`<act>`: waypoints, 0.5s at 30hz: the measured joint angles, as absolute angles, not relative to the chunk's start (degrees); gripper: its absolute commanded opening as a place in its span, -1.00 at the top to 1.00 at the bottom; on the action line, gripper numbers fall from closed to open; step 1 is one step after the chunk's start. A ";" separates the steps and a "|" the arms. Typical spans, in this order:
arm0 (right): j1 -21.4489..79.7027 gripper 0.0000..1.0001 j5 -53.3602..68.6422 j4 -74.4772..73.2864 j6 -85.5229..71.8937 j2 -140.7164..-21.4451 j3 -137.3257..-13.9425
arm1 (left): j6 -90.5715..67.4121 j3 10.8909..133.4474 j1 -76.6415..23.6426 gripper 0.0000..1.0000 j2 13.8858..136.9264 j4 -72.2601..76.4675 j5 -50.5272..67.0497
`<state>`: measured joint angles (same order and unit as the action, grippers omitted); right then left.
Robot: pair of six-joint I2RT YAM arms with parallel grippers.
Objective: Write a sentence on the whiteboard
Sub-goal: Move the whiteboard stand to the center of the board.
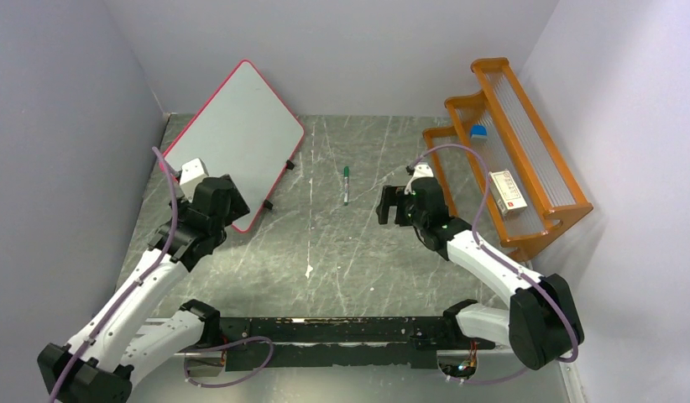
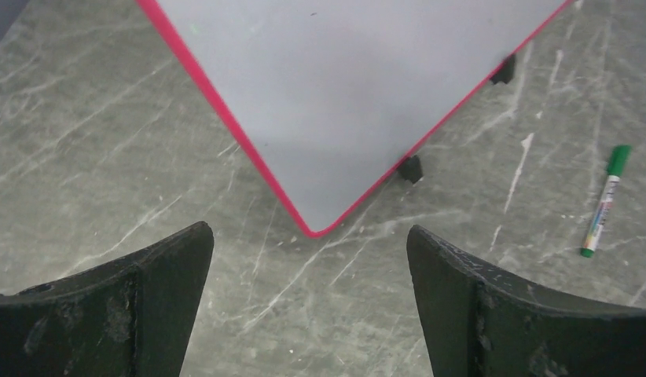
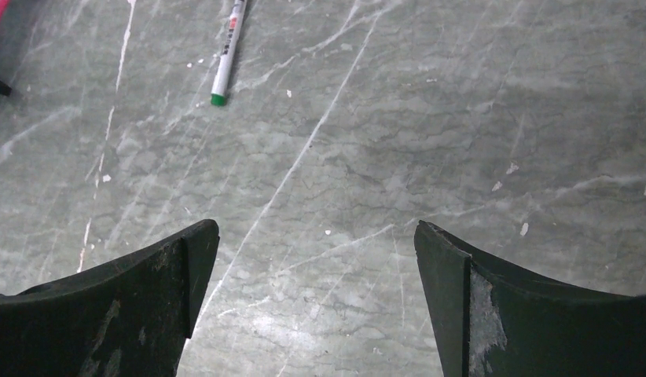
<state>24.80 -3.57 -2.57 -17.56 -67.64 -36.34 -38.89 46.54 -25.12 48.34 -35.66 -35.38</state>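
The whiteboard (image 1: 241, 126) with its pink-red frame lies tilted at the back left of the table, and its white face (image 2: 359, 94) is blank; no sentence shows on it. A green-capped marker (image 1: 346, 185) lies loose on the table between the arms, also seen in the left wrist view (image 2: 605, 204) and the right wrist view (image 3: 229, 47). My left gripper (image 2: 310, 236) hovers open just short of the board's near corner, at its place in the top view (image 1: 228, 210). My right gripper (image 3: 316, 232) (image 1: 392, 206) is open and empty over bare table, right of the marker.
An orange wooden rack (image 1: 509, 159) stands along the right wall, holding a white box (image 1: 508, 191) and a small blue object (image 1: 478, 132). Grey walls close in the left, back and right. A black rail (image 1: 342, 332) runs along the near edge between the arm bases.
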 measured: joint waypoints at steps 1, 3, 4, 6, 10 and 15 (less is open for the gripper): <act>24.91 -1.00 -3.57 -2.42 -17.45 -67.64 -35.97 | -40.16 46.76 -24.99 -0.90 49.45 -36.93 -35.81; 25.06 -1.00 -3.57 -2.35 -17.21 -67.59 -35.53 | -41.47 46.76 -24.03 -0.82 50.09 -38.06 -35.88; 25.10 -1.00 -3.60 -2.35 -17.06 -67.51 -35.24 | -41.65 46.46 -22.90 -0.73 49.71 -37.74 -35.31; 25.19 -1.00 -3.62 -2.24 -16.84 -67.18 -34.79 | -41.69 45.04 -18.98 -0.57 47.44 -36.29 -32.97; 25.28 -1.00 -3.62 -1.34 -16.64 -66.35 -34.46 | -41.80 44.21 -15.59 -0.39 45.82 -35.18 -28.91; 25.56 -1.00 -3.64 -0.23 -16.67 -66.11 -34.46 | -44.62 45.84 -18.55 -0.36 52.71 -35.42 -26.17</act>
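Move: Just ahead of the left hand and well below, the whiteboard stand's near corner lies about 3 cm out, 2 cm to the right and 18 cm down. The closer black clip is some 9 cm farther out than this corner and 7 cm to its right; the green marker lies roughly 16 cm ahead of the left hand and 28 cm to its right. From the right hand the same corner is about level, some 39 cm to the left and 10 cm lower. Sinking about 3 cm towards the whiteboard stand's near corner, the left hand first swings some 3 cm to its left and then comes back as far to the right, edging forward at the end. Its left side rolls down by roughly 10 degrees while the open fingers close by about a quarter; they still hang clear above the table and touch nothing. ##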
